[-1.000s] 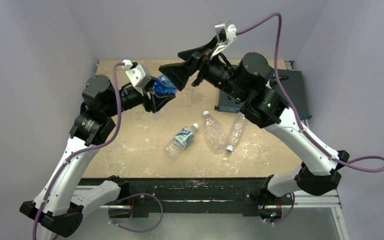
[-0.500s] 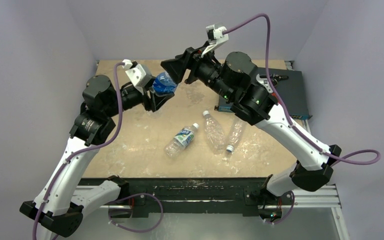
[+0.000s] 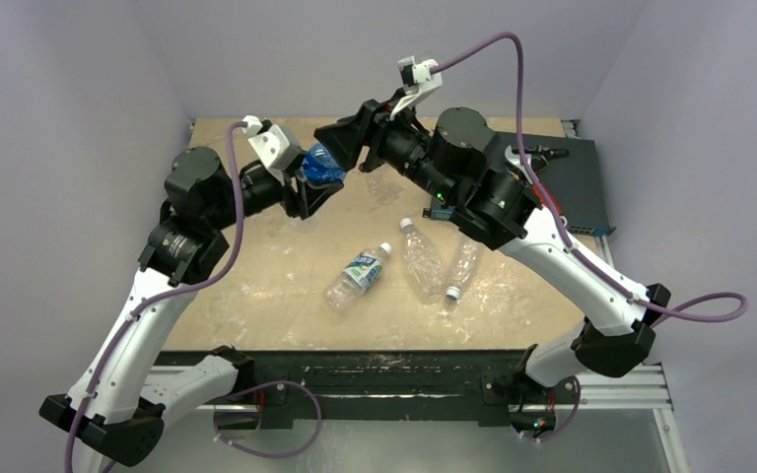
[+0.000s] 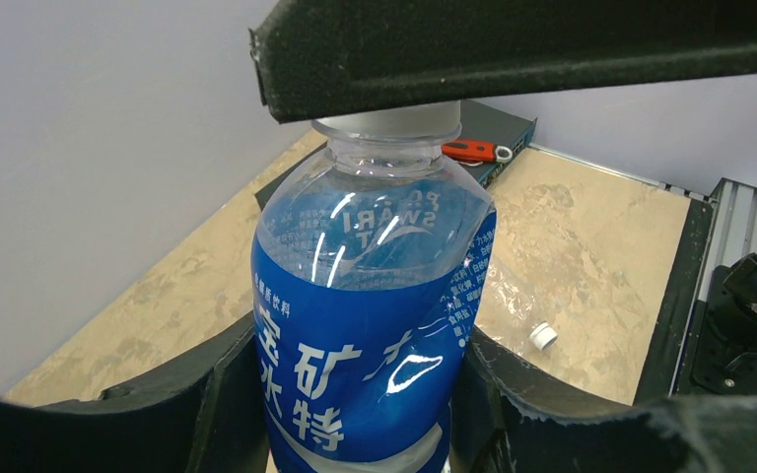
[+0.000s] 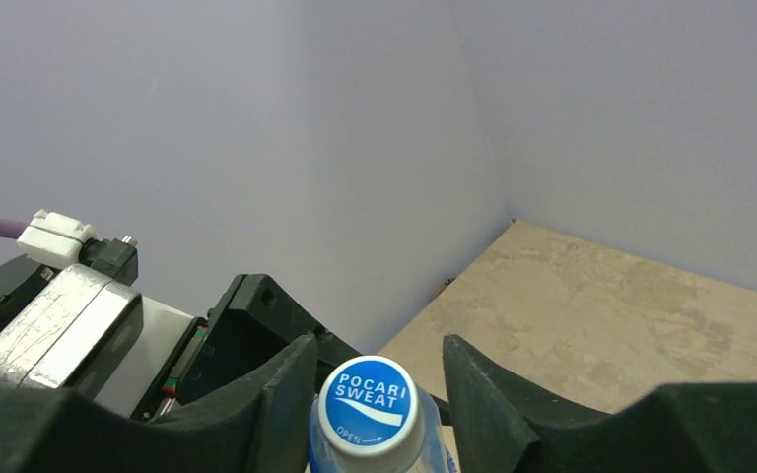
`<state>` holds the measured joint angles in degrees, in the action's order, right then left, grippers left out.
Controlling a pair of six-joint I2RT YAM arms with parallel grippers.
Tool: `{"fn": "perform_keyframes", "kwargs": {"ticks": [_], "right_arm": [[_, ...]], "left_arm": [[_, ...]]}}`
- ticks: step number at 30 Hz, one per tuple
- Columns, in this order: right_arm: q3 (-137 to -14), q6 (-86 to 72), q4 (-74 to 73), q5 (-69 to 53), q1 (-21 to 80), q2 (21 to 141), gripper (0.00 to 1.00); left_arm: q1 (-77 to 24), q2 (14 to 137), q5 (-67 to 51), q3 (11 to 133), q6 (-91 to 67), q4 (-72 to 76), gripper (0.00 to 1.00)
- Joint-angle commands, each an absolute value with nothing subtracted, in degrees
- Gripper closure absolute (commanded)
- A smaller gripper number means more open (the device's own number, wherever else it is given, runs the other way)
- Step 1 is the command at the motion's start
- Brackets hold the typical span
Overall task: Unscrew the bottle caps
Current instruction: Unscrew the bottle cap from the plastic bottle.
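Note:
My left gripper (image 3: 311,187) is shut on a blue-labelled bottle (image 3: 322,168), held above the table's back left with its neck pointing toward the right arm. In the left wrist view the bottle (image 4: 375,325) fills the gap between my left gripper's (image 4: 360,340) black pads. Its blue cap with white lettering (image 5: 369,404) sits between the fingers of my right gripper (image 5: 377,350). The jaws are open, with a small gap on each side of the cap. One right finger (image 4: 513,49) covers the cap's top in the left wrist view.
Three more capped bottles lie mid-table: a labelled one (image 3: 357,273) and two clear crinkled ones (image 3: 421,258) (image 3: 463,261). A white cap (image 4: 543,336) sits on a clear bottle on the table. A dark box (image 3: 572,177) with a red-handled tool (image 4: 473,151) sits back right. Walls enclose three sides.
My right arm has swung left and down onto the bottle's neck. Its jaws have narrowed from wide open to close around the cap. The left arm and bottle have stayed put.

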<state>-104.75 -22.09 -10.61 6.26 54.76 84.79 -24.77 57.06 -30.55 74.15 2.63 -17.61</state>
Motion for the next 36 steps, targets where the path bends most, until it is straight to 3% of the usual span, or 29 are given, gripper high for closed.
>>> {"fn": "perform_keyframes", "kwargs": {"ticks": [1, 8, 13, 16, 21, 31, 36], "right_arm": [[-104.6, -22.2, -7.6, 5.9, 55.5, 84.1, 0.51], [-104.0, -22.2, -7.0, 6.2, 55.6, 83.9, 0.81], [-104.0, -21.4, -6.6, 5.5, 55.6, 83.7, 0.94], [-103.5, -19.3, -5.0, 0.2, 55.6, 82.7, 0.97], [-96.7, -14.3, 2.0, -14.3, 55.3, 77.1, 0.97], [-93.0, -17.0, 7.9, -30.2, 47.6, 71.8, 1.0], [-93.1, -17.4, 8.3, -31.1, 45.8, 70.7, 1.0]], "left_arm": [[-24.6, 57.1, -29.0, 74.2, 3.1, -16.5, 0.92], [-24.6, 56.9, -29.0, 73.9, 3.2, -16.8, 0.93], [-24.6, 56.8, -30.6, 73.9, 2.9, -16.9, 0.93], [-24.6, 56.6, -37.3, 74.3, 0.7, -17.1, 0.94], [-24.6, 56.6, -59.3, 74.1, -6.4, -15.0, 0.86], [-24.6, 58.3, -68.5, 74.6, -7.5, -17.3, 0.9], [-24.6, 58.9, -68.0, 74.5, -1.5, -23.5, 0.9]]}}
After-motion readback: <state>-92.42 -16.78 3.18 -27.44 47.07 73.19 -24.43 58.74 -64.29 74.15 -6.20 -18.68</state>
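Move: The white cap stands just between my right hand's half-open fingers, within about 1 cm. Under it is the blue-labelled bottle, its middle some 9 cm below, 2 cm back and 1 cm left. On the table, nearly 50 cm down, the green-labelled bottle lies about 3 cm right and level with the cap, a clear bottle some 18 cm right and 4 cm farther out. From my left hand, the cap is about 9 cm above, 2 cm ahead and 1 cm right. I shut my right fingers onto the sides of the cap while my left hand keeps its grip on the bottle, wait briefly, then bring both hands back about 8–9 cm and some 3 cm right. My left hand swings some 30 degrees clockwise; my right turns counter-clockwise, tips its fingers up and finally rises about 3 cm away from the bottle's mouth as the left sinks slightly. ##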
